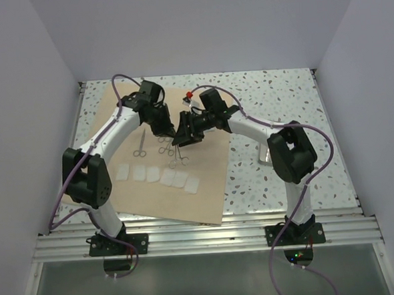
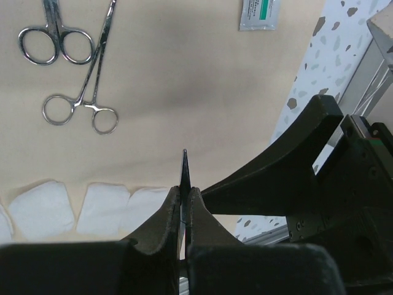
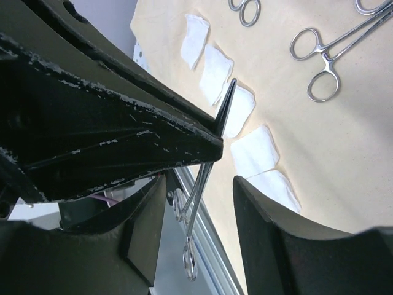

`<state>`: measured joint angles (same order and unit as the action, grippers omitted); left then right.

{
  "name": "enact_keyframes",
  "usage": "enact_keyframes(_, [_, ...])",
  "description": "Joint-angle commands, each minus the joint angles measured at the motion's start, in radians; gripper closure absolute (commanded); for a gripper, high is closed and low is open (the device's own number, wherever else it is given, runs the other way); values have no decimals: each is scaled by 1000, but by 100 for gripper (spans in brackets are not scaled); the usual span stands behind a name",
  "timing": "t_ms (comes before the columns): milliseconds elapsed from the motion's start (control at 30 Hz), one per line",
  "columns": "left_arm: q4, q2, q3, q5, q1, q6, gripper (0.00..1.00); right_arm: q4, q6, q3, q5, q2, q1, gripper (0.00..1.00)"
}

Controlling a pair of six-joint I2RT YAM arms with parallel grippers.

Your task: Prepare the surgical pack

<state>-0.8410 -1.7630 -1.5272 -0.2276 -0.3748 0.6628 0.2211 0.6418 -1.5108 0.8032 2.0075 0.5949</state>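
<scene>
A tan wrap sheet (image 1: 206, 187) lies spread on the speckled table. My left gripper (image 2: 185, 192) is shut on the blade end of steel forceps (image 2: 185, 169), held above the sheet. The forceps' ring handles (image 3: 189, 246) hang between the fingers of my right gripper (image 3: 199, 184), which stands open around them with a gap on each side. Both grippers meet over the sheet's middle (image 1: 179, 136). Scissors (image 2: 54, 37) and another pair of forceps (image 2: 86, 92) lie on the sheet. A row of white gauze squares (image 1: 160, 176) sits near its front. A small steel tray (image 1: 264, 157) shows beside the right arm.
A white packet with green print (image 2: 259, 13) lies on the sheet near its right edge. An aluminium rail (image 1: 202, 237) runs along the table's near edge, and white walls close in the left, right and back sides.
</scene>
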Motion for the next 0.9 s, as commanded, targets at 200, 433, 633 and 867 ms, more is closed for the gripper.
enact_keyframes(200, [20,5,-53,-55,-15,23,100,-22,19,-25,10,23,8,84])
enact_keyframes(433, [10,-61,-163,-93,-4,-25,100,-22,55,15,-11,5,-3,100])
enact_keyframes(633, [31,-52,-183,-32,82,-100,40,143,-37,161,-82,-131,-170,100])
enact_keyframes(867, [100,-62,-90,17,119,-207,35,415,-249,264,-194,-349,-476,100])
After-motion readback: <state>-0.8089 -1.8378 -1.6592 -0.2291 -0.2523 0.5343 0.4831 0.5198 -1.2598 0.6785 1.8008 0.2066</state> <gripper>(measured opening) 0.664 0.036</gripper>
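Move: The left hand still holds the forceps near the tips; their middle lies about 3 cm back and 1 cm below it. The right hand's open fingers straddle that middle, level with it. From the right hand, the other forceps lie some 11 cm below, 3 cm ahead and 2 cm left, the packet 9 cm ahead and 12 cm right, and the tray straight right about 33 cm. Right hand pinches the forceps, left opens and leaves forward-left, right carries them some 20 cm rightward towards the tray. ##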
